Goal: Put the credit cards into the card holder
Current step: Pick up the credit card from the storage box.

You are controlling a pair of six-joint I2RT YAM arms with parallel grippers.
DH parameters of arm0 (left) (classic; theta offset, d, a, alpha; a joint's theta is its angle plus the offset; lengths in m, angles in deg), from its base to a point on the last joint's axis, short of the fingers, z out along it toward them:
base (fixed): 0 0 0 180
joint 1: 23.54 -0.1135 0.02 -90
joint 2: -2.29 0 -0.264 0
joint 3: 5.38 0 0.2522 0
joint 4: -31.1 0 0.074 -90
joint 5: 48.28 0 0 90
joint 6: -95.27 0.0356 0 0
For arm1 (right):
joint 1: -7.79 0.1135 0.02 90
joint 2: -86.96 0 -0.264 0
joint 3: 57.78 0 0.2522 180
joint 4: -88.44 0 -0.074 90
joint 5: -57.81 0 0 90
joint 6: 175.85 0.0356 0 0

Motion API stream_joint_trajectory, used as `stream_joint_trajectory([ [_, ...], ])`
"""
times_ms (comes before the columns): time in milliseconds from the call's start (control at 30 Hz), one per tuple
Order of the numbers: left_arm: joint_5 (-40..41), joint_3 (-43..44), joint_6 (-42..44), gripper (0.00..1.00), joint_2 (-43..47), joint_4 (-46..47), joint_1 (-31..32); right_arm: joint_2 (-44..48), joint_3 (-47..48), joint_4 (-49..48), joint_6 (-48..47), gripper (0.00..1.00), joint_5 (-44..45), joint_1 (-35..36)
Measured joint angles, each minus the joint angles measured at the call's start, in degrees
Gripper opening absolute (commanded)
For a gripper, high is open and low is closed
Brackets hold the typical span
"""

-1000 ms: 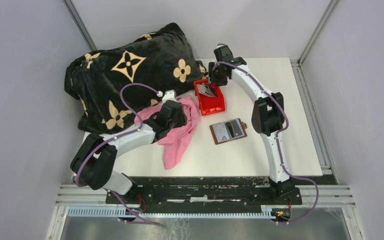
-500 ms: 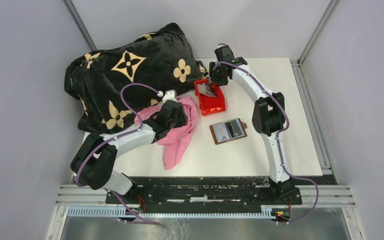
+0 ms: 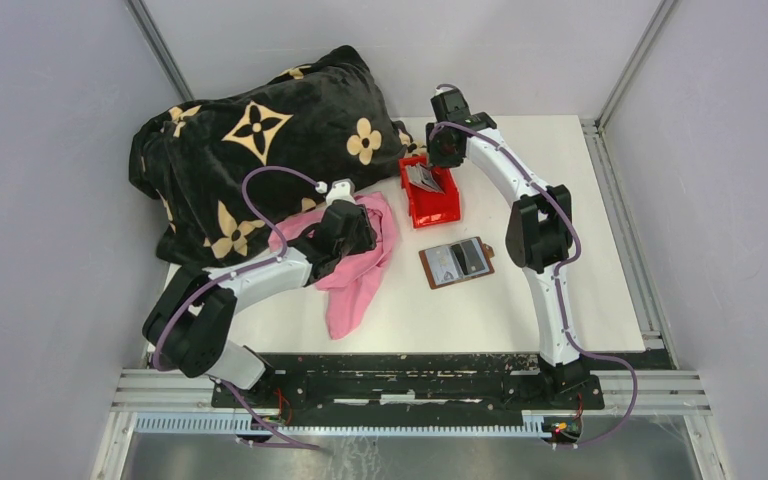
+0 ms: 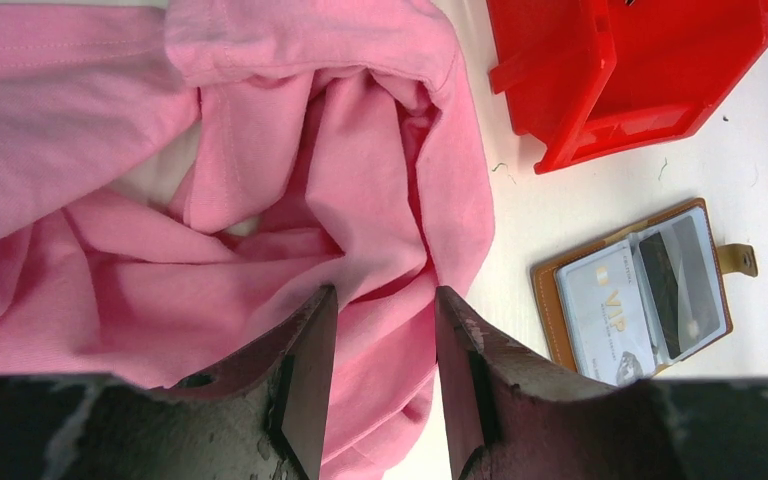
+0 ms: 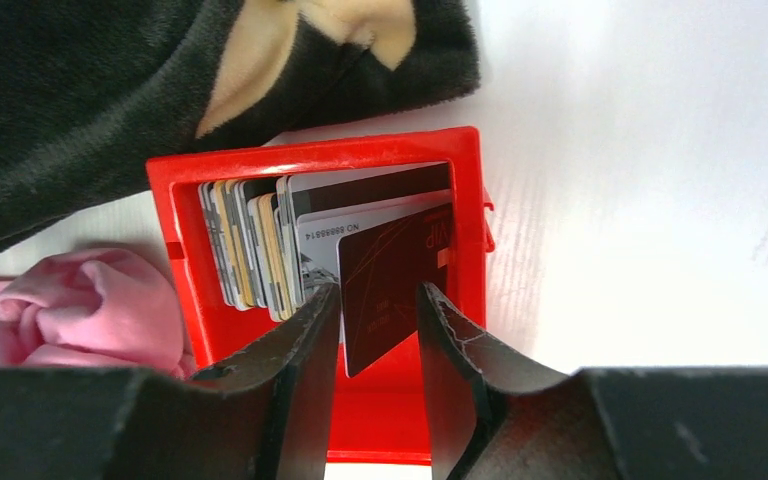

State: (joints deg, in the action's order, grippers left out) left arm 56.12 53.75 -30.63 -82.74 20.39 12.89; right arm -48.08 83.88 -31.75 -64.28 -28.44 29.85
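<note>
The credit cards (image 5: 260,240) stand on edge, several of them, in a red bin (image 5: 310,155). A dark red card (image 5: 390,285) leans at the front of the stack. My right gripper (image 5: 378,310) hangs over the bin (image 3: 430,205) with its jaws apart on either side of that card's lower corner; no pinch shows. The brown card holder (image 3: 457,262) lies open on the table with a pale card and a dark card in its clear pockets (image 4: 640,290). My left gripper (image 4: 385,310) is open above a pink cloth (image 4: 210,200), holding nothing.
A black blanket with tan flowers (image 3: 260,140) is heaped at the back left, and its edge reaches the bin's far side (image 5: 80,90). The pink cloth (image 3: 355,275) lies between the left arm and the bin. White tabletop (image 3: 570,177) extends right of the right arm.
The red bin has slid a little to the right, with the right gripper over it. The right jaws have narrowed around the dark red card. The left arm has not moved.
</note>
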Motion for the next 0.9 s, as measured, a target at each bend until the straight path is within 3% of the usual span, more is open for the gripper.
stream_joint_trajectory([
  [467, -1.07, 0.22, 0.00, 0.48, -1.75, 0.55, 0.00, 0.09, -0.04, 2.12, -4.31, 0.31, 6.36, 0.04],
  [800, -1.11, 0.85, 0.00, 0.48, -2.54, 0.63, 0.00, 0.09, -0.04, 2.82, -5.64, 0.03, 6.45, 0.07],
  [900, -1.11, 0.85, 0.00, 0.48, -2.56, 0.61, 0.00, 0.09, -0.04, 2.89, -6.08, 0.01, 6.47, 0.15],
])
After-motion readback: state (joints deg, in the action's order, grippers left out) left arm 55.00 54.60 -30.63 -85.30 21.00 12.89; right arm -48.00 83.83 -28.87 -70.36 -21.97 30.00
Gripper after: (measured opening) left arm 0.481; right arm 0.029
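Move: The right hand is over the red storage box with its fingers half open. The dark credit card leans between them, its middle about 1 cm ahead, 1 cm right and 3 cm down. The row of other cards is some 5 cm to the left and 2 cm ahead, and the open card holder about 18 cm back and 4 cm right. From the left hand the dark card lies roughly 13 cm ahead and 13 cm right. Swing the right fingertips about 2.5 cm to the right, tipping the wrist some 10 degrees so its left side sinks, with the left finger against the dark card and moving towards the box's right wall. Then nearly hold in place, with only a slight drift, and shut the fingers until they pinch the card by its upper edge. ##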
